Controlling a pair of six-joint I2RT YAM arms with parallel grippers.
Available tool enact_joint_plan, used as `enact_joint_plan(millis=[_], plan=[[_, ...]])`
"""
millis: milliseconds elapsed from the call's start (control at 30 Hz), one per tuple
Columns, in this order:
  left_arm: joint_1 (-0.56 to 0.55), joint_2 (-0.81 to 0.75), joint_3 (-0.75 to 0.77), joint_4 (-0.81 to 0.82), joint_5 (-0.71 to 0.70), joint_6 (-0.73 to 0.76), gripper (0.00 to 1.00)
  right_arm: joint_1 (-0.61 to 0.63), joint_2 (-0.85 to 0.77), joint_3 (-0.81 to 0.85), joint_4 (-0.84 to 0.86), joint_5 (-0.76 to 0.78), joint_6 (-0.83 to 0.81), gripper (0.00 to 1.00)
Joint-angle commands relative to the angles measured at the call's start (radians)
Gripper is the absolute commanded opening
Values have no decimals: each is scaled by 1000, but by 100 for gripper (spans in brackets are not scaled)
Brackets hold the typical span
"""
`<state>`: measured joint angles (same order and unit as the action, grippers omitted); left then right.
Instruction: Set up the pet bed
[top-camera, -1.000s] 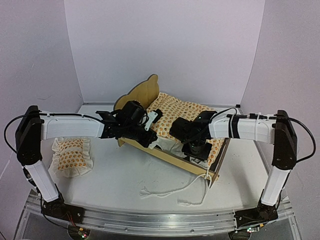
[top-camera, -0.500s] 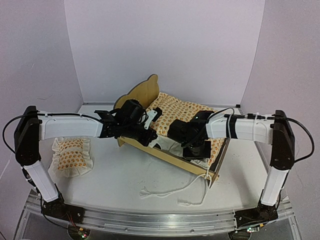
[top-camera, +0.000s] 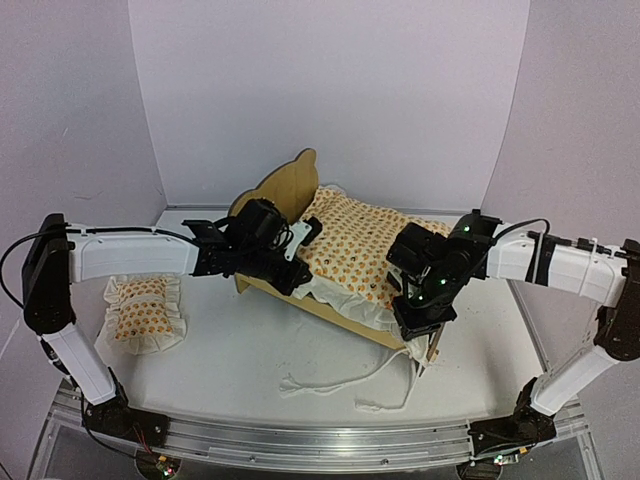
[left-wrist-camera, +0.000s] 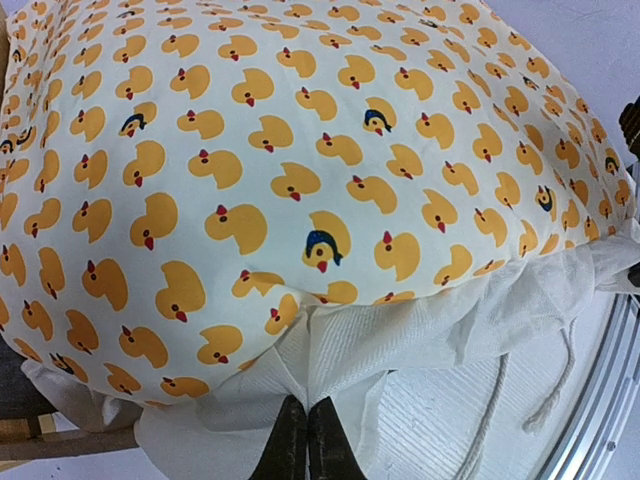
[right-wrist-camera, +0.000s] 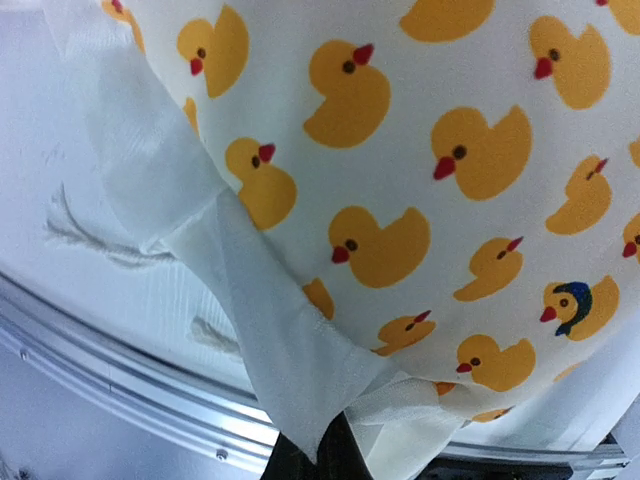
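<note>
The pet bed (top-camera: 283, 187), a plywood frame with a wavy headboard, stands slantwise mid-table. A cream mattress cover (top-camera: 362, 238) printed with yellow ducks lies puffed over it. My left gripper (top-camera: 298, 278) is at the bed's near side by the headboard, shut on the cover's white ruffle (left-wrist-camera: 340, 350); the dark fingertips (left-wrist-camera: 308, 445) pinch a fold of it. My right gripper (top-camera: 418, 322) is at the foot end's near corner, shut on the ruffle (right-wrist-camera: 290, 350) there, with the gripper (right-wrist-camera: 322, 458) in plain sight above the cloth. The duck fabric (right-wrist-camera: 450, 150) fills the right wrist view.
A small matching ruffled pillow (top-camera: 142, 311) lies at the left near the left arm. White tie cords (top-camera: 345, 385) trail on the table in front of the bed's foot. The table's metal front rail (top-camera: 320, 440) runs along the near edge.
My right gripper shut on the ruffle and moved right to the bed's foot corner, drawing the cover that way. The left gripper stayed shut in place.
</note>
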<state>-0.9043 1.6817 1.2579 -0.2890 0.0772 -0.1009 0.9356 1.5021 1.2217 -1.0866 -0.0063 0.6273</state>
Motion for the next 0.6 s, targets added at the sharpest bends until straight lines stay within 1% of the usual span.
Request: enact_joint_plan(millis=[0,33,100,167,267,300,400,467,500,533,567], plan=[[-2,-61,-57,-27,23,10,0,-18,1,-12,-5,-198,-194,1],[-2,-60,-69,-33,21,7,0,-21,9,-8,-13,-183,-205,7],[-2,-44,-86,-48,20,6,0,-25,16,-2,-33,-151,-219,13],[-2,-27,-98,-58,-28,0,0,-29,13,6,-39,-136,-220,21],[-2,-18,-119,-75,-161,2,0,-31,-15,6,-54,-97,-217,24],[-2,-16,-122,-77,-155,15,0,-31,-28,2,-60,-85,-219,27],[-2,-24,-140,-68,-56,44,1,-31,-71,11,-76,-106,-247,33],[-3,-27,-150,-63,-13,52,2,-34,-108,24,-84,-83,-234,36],[-3,-35,-155,-64,-13,52,3,-40,-125,28,-89,-59,-222,37],[-2,-54,-167,-59,-23,48,6,-50,-141,28,-100,-35,-207,38],[-2,-80,-182,-50,-31,47,13,-74,-153,29,-117,-3,-186,39]])
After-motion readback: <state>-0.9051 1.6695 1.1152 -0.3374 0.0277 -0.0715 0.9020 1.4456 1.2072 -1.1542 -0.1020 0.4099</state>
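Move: The left fingers already hold the white ruffle over the bed's near side rail, whose top runs almost straight beneath them, some 8 cm below; the headboard's middle stands about 10 cm farther out and 5 cm to the left. The right fingers already pinch the ruffle at its foot end, with the frame's near foot corner about 5 cm to their right and 6 cm lower. One cord end lies some 10 cm back and 8 cm left of the right hand, on the table. Still pinching the white ruffle, the left hand draws it down about 6 cm and to the left about 4 cm, slightly back as well, over the near side rail, its left side tilting up some 10 degrees. The right fingers part and let go of the ruffle by the foot corner as that hand eases back about 2 cm, turns a little counter-clockwise, dips slightly, then starts to rise. ##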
